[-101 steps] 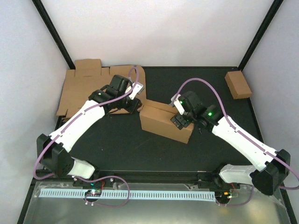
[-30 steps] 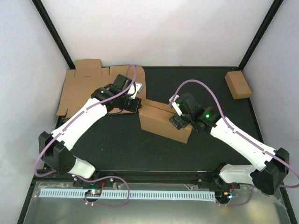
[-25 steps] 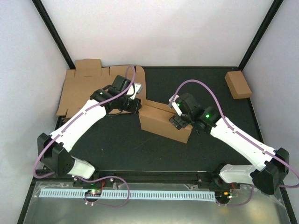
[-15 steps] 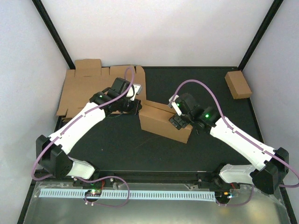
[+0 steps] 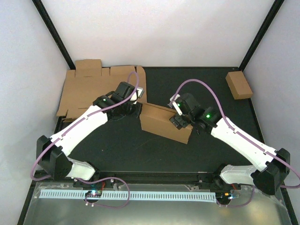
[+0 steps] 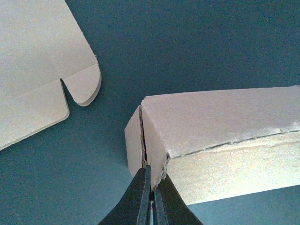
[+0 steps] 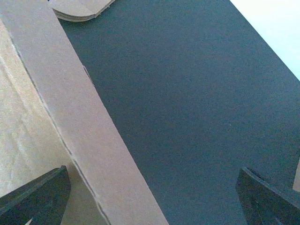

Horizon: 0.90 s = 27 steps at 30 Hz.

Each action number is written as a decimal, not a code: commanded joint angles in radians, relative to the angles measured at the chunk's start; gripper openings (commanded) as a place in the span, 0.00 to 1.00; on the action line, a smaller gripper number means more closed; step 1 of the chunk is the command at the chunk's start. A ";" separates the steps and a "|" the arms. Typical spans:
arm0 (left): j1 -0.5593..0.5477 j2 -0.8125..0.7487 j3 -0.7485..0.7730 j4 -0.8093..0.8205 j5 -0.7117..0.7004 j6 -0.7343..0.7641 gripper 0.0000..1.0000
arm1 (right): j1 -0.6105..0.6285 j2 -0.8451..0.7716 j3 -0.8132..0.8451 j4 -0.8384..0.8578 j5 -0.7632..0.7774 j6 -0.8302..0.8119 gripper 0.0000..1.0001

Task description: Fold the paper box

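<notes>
The paper box point(image 5: 161, 124) stands mid-table as a partly folded brown cardboard block. My left gripper point(image 5: 138, 108) is shut, its tips against the box's left end. In the left wrist view the left gripper point(image 6: 152, 180) meets the corner seam of the paper box point(image 6: 220, 122), where a side flap stands slightly off the end wall. My right gripper point(image 5: 177, 120) is over the box's right part, open wide. In the right wrist view the right gripper point(image 7: 151, 192) straddles a long creased strip of the paper box point(image 7: 70, 117), gripping nothing.
Flat cardboard blanks point(image 5: 89, 86) lie at the back left, their rounded tab point(image 6: 86, 86) close to the box's end. A small closed brown box point(image 5: 238, 85) sits at the back right. The black mat point(image 5: 197, 84) is walled by white panels on three sides.
My left gripper has closed and turned slightly, staying at the box's left end. The right arm and the box have barely moved.
</notes>
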 commanded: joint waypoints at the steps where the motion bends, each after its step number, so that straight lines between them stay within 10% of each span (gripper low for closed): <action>1: -0.002 0.022 -0.065 -0.188 -0.057 -0.001 0.02 | 0.005 -0.025 0.050 -0.074 0.029 0.049 1.00; 16: -0.028 -0.057 -0.035 -0.129 -0.006 -0.065 0.06 | 0.005 -0.205 0.061 -0.325 -0.038 0.414 0.95; 27: -0.039 -0.119 -0.078 0.020 0.027 -0.090 0.43 | 0.003 -0.267 -0.036 -0.229 -0.048 0.464 0.72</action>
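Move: At the left hand's shut fingertips sits the left end of the paper box, its middle about 2 cm to the right, level fore and aft and 2 cm lower; the flat cardboard lies roughly 14 cm left, 9 cm ahead and 10 cm below that hand. From the open right hand, the box's right end is about 4 cm back, 6 cm right and 3 cm down, and the box's middle some 5 cm left, 1 cm back and 4 cm down. Lifting off the box's top, the right hand rises about 4 cm, then swings back about 7 cm and right 5, sinking part of the way again towards the right end as it rolls left side up, turns some 15 degrees clockwise and starts closing from wide open. The left hand first stays at the left end's corner, then draws back about 3 cm while its fingers open, coming free. ##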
